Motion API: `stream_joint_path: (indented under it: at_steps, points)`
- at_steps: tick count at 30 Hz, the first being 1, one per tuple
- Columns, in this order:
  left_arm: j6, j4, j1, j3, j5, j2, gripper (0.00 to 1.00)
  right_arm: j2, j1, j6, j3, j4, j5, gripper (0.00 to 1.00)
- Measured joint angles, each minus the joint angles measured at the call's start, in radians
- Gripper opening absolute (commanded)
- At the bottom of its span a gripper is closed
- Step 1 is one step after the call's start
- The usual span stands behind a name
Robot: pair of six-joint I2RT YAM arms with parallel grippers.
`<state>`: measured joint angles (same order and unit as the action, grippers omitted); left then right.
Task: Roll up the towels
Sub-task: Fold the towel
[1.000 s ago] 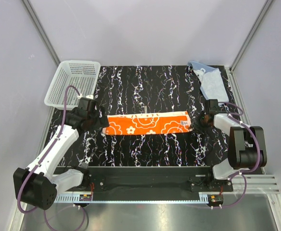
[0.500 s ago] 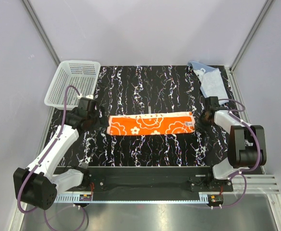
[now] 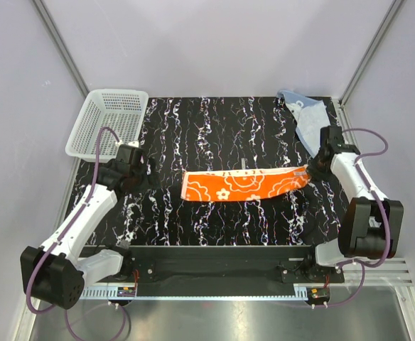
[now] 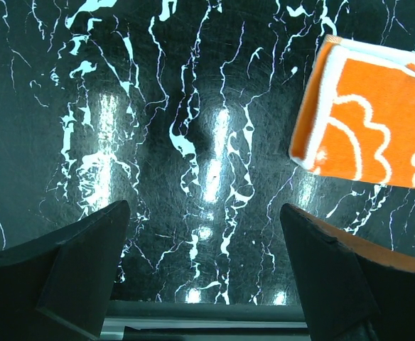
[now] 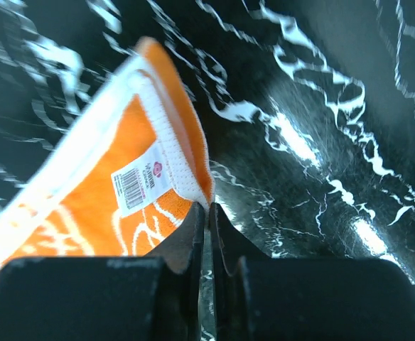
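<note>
The orange towel (image 3: pixel 239 185) lies folded into a long strip across the middle of the black marbled mat. Its right end is lifted off the mat. My right gripper (image 3: pixel 313 169) is shut on that end's corner. In the right wrist view the jaws (image 5: pixel 208 207) pinch the white-edged corner of the orange towel (image 5: pixel 87 206) beside its label (image 5: pixel 141 183). My left gripper (image 3: pixel 141 177) stands open over bare mat, left of the strip. In its wrist view the gripper (image 4: pixel 204 206) holds nothing, and the orange towel's left end (image 4: pixel 371 121) sits at the upper right. The light blue towel (image 3: pixel 311 118) lies crumpled at the back right.
A white mesh basket (image 3: pixel 108 121) stands on the mat's back left corner. The frame's metal posts rise at both back corners. The black base rail (image 3: pixel 207 266) runs along the near edge between the arm bases.
My right gripper closed on the orange towel's right end, then moved right and back, lifting it. The whole strip slid right, away from my left gripper, which stayed open and barely moved.
</note>
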<state>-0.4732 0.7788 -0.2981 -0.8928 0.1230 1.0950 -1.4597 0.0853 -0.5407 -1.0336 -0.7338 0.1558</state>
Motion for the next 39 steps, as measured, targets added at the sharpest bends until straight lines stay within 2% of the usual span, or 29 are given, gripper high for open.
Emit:
stream_joint_path:
  at_steps: [6,13,22,30,39]
  points:
    - [0.002,-0.003,0.000,0.000,-0.007,0.000,0.93,0.013,-0.066,0.024,-0.176,-0.042,-0.016,0.00]
    - [0.002,-0.003,0.000,0.000,-0.007,-0.011,0.94,-0.076,-0.349,0.035,-0.342,-0.072,-0.060,0.00]
    - [0.002,-0.003,0.000,0.001,-0.006,-0.016,0.94,-0.238,-0.573,0.011,-0.509,-0.099,-0.076,0.00]
    - [0.002,-0.003,0.000,0.003,-0.006,-0.021,0.94,-0.311,-0.695,-0.003,-0.629,-0.111,-0.075,0.00]
    - [0.002,-0.003,0.000,0.003,-0.006,-0.021,0.94,-0.352,-0.797,-0.008,-0.649,-0.127,-0.071,0.00]
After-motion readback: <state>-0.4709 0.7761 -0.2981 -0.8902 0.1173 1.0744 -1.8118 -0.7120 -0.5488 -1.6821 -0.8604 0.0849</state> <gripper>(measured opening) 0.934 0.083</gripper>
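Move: My right hand already has the towel's right end shut in its fingers, off the table. The towel's left end lies about 45 cm to the left of this hand, 3 cm nearer my base and 8 cm lower. The towel's grey tab is roughly 23 cm left and 5 cm ahead, the blue towel some 20 cm straight ahead. From my open left hand, the towel's left end is about 11 cm right, 3 cm ahead and 12 cm down. Keeping my right fingers shut on the towel's end, I first lift it about 8 cm while reaching slightly forward, then sweep it roughly 33 cm left over the rest of the strip towards its left end. My wrist turns some 45 degrees counter-clockwise on the way. I ease back about 3 cm at the finish, the towel still held up. ##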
